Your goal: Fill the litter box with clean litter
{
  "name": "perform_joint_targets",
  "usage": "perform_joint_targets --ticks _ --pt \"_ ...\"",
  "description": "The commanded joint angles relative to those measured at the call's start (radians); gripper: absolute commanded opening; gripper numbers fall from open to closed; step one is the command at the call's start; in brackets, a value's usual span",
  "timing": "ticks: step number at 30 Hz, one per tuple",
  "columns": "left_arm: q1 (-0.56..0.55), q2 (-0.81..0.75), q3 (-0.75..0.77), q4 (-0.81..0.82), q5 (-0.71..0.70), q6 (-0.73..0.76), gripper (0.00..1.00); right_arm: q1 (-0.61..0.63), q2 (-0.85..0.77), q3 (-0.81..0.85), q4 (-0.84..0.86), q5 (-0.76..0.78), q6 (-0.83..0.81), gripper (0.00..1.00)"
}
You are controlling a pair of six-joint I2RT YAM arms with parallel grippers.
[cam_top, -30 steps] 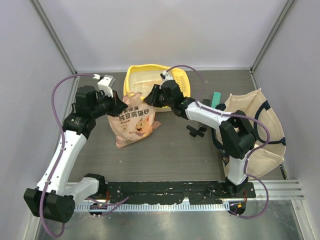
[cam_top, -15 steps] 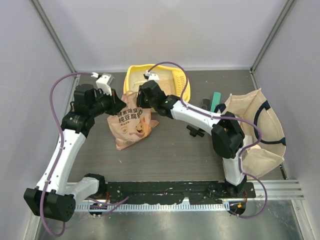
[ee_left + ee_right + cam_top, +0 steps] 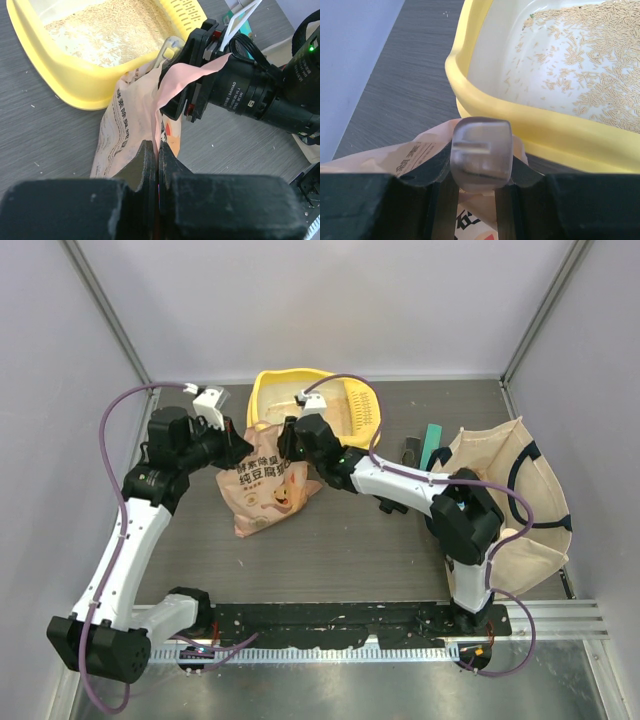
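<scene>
The yellow litter box (image 3: 262, 400) stands at the back with a thin layer of clean litter (image 3: 110, 30) in it, and a yellow slotted panel is built into its right end. In front lies the peach-orange litter bag (image 3: 265, 485). My left gripper (image 3: 158, 152) is shut on a pink strip of the bag's top edge. My right gripper (image 3: 481, 162), just in front of the box rim (image 3: 485, 107), is shut on a translucent plastic piece (image 3: 481, 142) at the bag's top (image 3: 395, 155).
A cream canvas tote (image 3: 510, 500) with dark handles lies at the right. A teal strip (image 3: 432, 443) and small black items (image 3: 392, 502) lie between the tote and the box. Grey walls close in the back and both sides.
My right gripper has turned a little but stayed at the bag's top. The left arm and the bag have hardly moved.
</scene>
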Motion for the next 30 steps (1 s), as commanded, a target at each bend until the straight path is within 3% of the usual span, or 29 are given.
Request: perform_joint_targets --ticks 1,7,10,15,18,19,22,25,30 --pt "0.001 -0.028 0.076 0.191 0.06 -0.019 0.0 0.005 0.102 -0.114 -0.07 -0.019 0.158 0.01" --pt "-0.001 -0.006 0.092 0.2 0.088 -0.052 0.0 0.017 0.142 -0.102 -0.06 -0.072 0.288 0.01" --pt "0.001 0.011 0.117 0.212 0.097 -0.06 0.0 0.083 0.141 -0.084 -0.061 0.008 0.182 0.01" --pt "0.001 0.015 0.142 0.241 0.085 -0.049 0.0 0.127 0.15 -0.091 0.025 0.016 -0.002 0.01" --pt "-0.001 0.009 0.167 0.165 0.091 0.022 0.01 0.126 0.145 -0.134 0.03 0.037 -0.022 0.01" --pt "0.001 0.0 0.177 0.058 0.085 0.111 0.2 0.106 0.139 -0.142 0.032 0.021 -0.016 0.01" --pt "0.004 -0.053 0.171 -0.127 0.04 0.312 0.54 0.077 0.089 -0.157 0.028 0.007 -0.051 0.01" --pt "0.01 -0.181 0.093 -0.255 0.027 0.446 0.78 0.03 0.036 -0.17 0.025 -0.03 -0.064 0.01" --pt "0.008 -0.307 0.013 -0.522 -0.091 0.57 0.83 0.0 -0.008 -0.18 0.041 -0.007 -0.152 0.01"
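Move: The bag's middle lies roughly 17 cm below the left hand, some 5 cm to its right and level fore and aft; that hand grips the bag's raised edge. The scoop handle, in the right fingers, is about 7 cm ahead, 11 cm right and 10 cm lower, and the litter box 16 cm ahead and 15 cm right. From the right hand the bag's middle is some 9 cm back, 6 cm left and 8 cm below, the litter box about 9 cm ahead and 4 cm right. Back towards the base, with some rise and a drift left, the left hand springs away from the bag once its fingers open wide and let go of the edge, about 7 cm back, tilting up and rolling some 20 degrees. Before that it holds nearly still. The right hand keeps the scoop handle and works it at the bag in small strokes: slightly forward and down, then about 2 cm left, then partway back right. ##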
